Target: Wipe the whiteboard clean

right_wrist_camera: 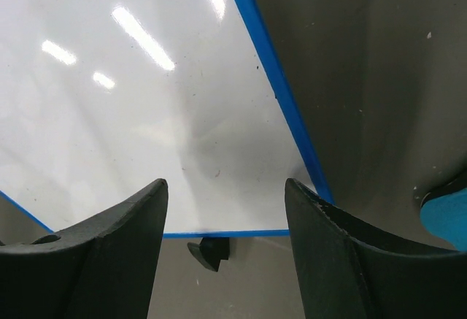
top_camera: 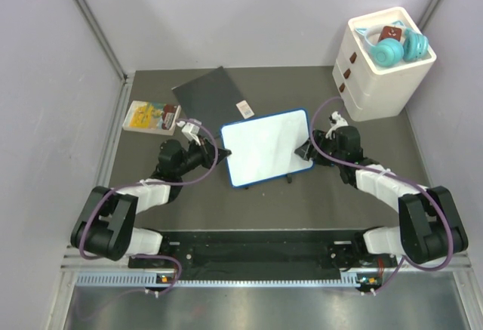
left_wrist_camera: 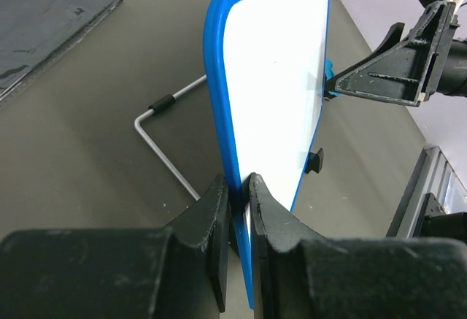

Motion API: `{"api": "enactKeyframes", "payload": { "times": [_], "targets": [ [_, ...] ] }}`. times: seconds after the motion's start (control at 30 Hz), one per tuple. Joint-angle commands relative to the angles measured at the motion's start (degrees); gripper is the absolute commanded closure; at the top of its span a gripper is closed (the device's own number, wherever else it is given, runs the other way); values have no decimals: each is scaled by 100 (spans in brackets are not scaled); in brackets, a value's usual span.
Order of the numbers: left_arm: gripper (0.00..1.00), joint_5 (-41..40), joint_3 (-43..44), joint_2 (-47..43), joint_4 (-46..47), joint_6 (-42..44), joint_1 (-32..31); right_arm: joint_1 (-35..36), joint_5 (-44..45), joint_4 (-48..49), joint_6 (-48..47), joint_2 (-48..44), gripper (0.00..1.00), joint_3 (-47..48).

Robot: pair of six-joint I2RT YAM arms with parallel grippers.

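The whiteboard [top_camera: 266,147] is a white panel in a thin blue frame, tilted up at the middle of the dark table. Its face [right_wrist_camera: 146,100] looks white, with only faint specks. My left gripper [top_camera: 223,151] is shut on the blue frame of its left edge; in the left wrist view the two fingers [left_wrist_camera: 238,195] pinch that frame. My right gripper [top_camera: 306,151] is at the board's right edge, open, with nothing between its fingers [right_wrist_camera: 225,184]; it hovers over the board's corner. A black foot [right_wrist_camera: 208,252] sticks out under the lower frame.
A dark grey flat sheet [top_camera: 211,94] lies at the back left, with a yellow packet [top_camera: 151,116] beside it. A white drawer unit [top_camera: 381,62] holding teal headphones stands at the back right. A wire stand [left_wrist_camera: 164,144] shows behind the board. A teal object [right_wrist_camera: 445,217] sits at the right.
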Motion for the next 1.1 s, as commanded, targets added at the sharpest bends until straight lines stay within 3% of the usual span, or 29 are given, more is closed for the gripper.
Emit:
{"api": "enactKeyframes", "payload": {
  "times": [0.0, 0.43, 0.63, 1.07],
  "targets": [
    [96, -174, 410, 187, 304, 369, 282, 106, 173, 44, -182, -278, 36, 35],
    [96, -68, 490, 512, 523, 281, 528, 106, 199, 35, -243, -286, 35, 18],
    [96, 406, 700, 802, 831, 62, 810, 115, 182, 9, -279, -278, 35, 18],
    [96, 723, 1438, 951, 445, 149, 827, 106, 182, 35, -279, -243, 35, 9]
  ]
}}
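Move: The left hand already grips the whiteboard's left edge; the board's middle lies about 14 cm to its right, 2 cm ahead and 2 cm lower. The black folder is some 19 cm ahead of this hand, 6 cm left and 11 cm below. From the right hand, open at the board's right end, the board's middle is about 12 cm left and 2 cm ahead; the blue eraser sits some 6 cm right, 2 cm ahead and 6 cm lower. Still pinching the whiteboard's left edge, the left hand swings it forward about 5 cm, rising near the end. ##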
